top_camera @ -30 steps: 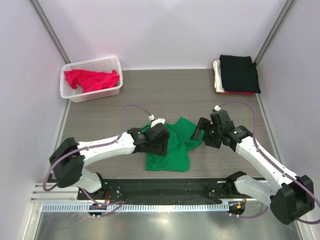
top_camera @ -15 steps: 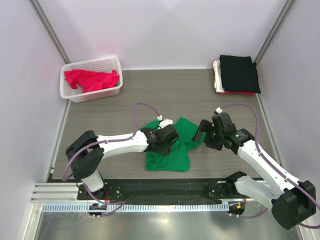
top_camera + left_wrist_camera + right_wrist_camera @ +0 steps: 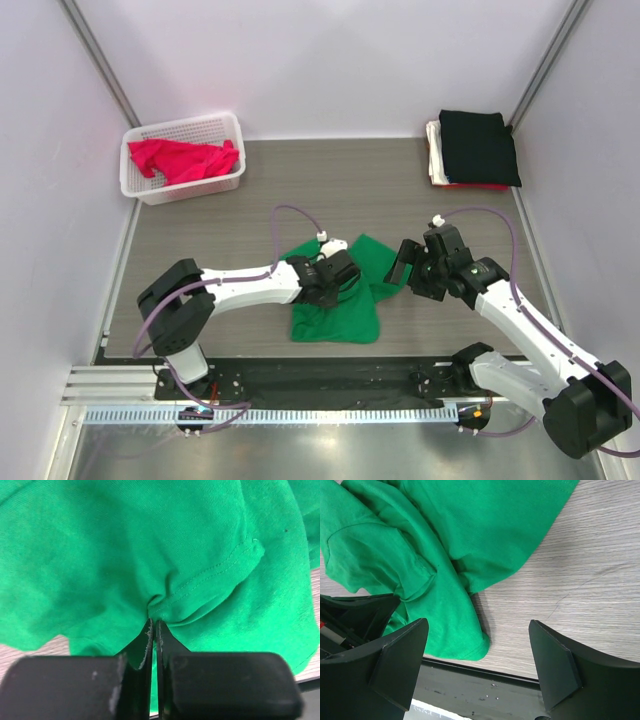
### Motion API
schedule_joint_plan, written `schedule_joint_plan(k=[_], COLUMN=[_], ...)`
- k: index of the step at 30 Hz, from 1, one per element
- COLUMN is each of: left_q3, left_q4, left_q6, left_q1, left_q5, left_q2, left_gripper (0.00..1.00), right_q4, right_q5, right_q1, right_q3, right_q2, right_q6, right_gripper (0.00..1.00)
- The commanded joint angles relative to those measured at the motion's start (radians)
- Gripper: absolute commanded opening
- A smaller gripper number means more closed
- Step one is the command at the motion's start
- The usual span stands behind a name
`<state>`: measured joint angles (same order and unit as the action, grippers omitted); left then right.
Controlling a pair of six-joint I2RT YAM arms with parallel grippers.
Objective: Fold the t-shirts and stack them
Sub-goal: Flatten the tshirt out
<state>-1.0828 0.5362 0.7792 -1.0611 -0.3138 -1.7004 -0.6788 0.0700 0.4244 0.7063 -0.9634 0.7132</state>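
A bright green t-shirt (image 3: 345, 305) lies crumpled on the table between the two arms. My left gripper (image 3: 335, 272) rests on its middle, jaws shut on a pinched fold of the green cloth (image 3: 165, 605) beside a stitched sleeve hem. My right gripper (image 3: 403, 262) hovers at the shirt's right edge, open wide with nothing between its fingers. In the right wrist view my right gripper (image 3: 477, 630) is over the shirt's (image 3: 485, 525) lower corner and bare table. A red-pink t-shirt (image 3: 185, 160) lies in the basket. Folded black (image 3: 480, 145), white (image 3: 434, 150) and red (image 3: 480, 186) t-shirts are stacked at the back right.
A white lattice basket (image 3: 180, 127) stands at the back left near the wall. The table's near edge and a black rail (image 3: 470, 690) run just below the green shirt. Metal frame posts rise in both back corners.
My left gripper slid right over the green shirt and closed on a fold of it. My right gripper shifted slightly right and stayed open.
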Motion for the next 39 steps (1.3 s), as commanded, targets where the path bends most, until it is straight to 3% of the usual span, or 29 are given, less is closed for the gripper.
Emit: schedule_joint_plan(k=[1,4,8,10,13,17,23,29,31,39], left_q3=[-0.051,-0.074,-0.146,-0.175,-0.18,-0.131,-0.019,0.023,0.015,0.056], left_q4=[0.025,0.062,0.232,0.325,0.409,0.502,0.61,0.672,0.683,0.66], left_q6=[-0.004,0.002,0.018,0.028,0.043,0.074,0.178,0.195,0.184,0.149], left_q1=[-0.005,-0.004,0.012,0.029,0.064,0.127,0.136,0.135,0.136,0.135], left_q5=[-0.059,-0.1,-0.215,-0.338,-0.39,-0.424,-0.482,-0.519,-0.531,-0.536], left_q2=[0.061,0.111,0.215,0.313,0.466,0.654,0.899,1.004,1.012,1.009], left_gripper=[0.0,0.0,0.0,0.0,0.0,0.0,0.0,0.0,0.0,0.0], right_q4=[0.007,0.015,0.022,0.033,0.042,0.073,0.102,0.087,0.078,0.094], right_q5=[-0.018,-0.018,-0.036,-0.045,-0.059,-0.065,-0.052,-0.027,-0.039,-0.023], right_q1=[0.002,0.004,0.004,0.004,0.001,0.004,0.002,0.001,0.007,0.13], right_q3=[0.013,0.033,0.079,0.116,0.182,0.289,0.487,0.596,0.576,0.27], right_q2=[0.012,-0.017,-0.079,-0.133,-0.204,-0.351,-0.645,-0.848,-0.831,-0.413], right_q6=[-0.006,-0.014,-0.029,-0.038,-0.053,-0.075,-0.121,-0.129,-0.117,-0.048], right_gripper=[0.88,0.88,0.88,0.88,0.89,0.89,0.89,0.88,0.86,0.86])
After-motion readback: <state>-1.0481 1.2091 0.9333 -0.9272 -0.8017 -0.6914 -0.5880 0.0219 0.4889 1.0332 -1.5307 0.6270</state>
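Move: The left hand already pinches a fold of the green t-shirt; the bare table it will be carried over is about 24 cm to its left and 3 cm back. The basket stands some 33 cm ahead and 36 cm left. From the right hand, the shirt's far right corner lies about 12 cm ahead, 8 cm left and 8 cm below, with the middle of the right flap some 4 cm ahead and 5 cm left. Keeping its pinch on the fold, the left hand lifts it steeply, then swings left away from the shirt's body and eases to a stop some 24 cm left and 20 cm higher, turning counter-clockwise and tilting its fingers forward. The right hand, fingers wide open, reaches about 15 cm forward over the right flap, dips, then draws back and rises part-way, ending about 8 cm ahead of its start. ##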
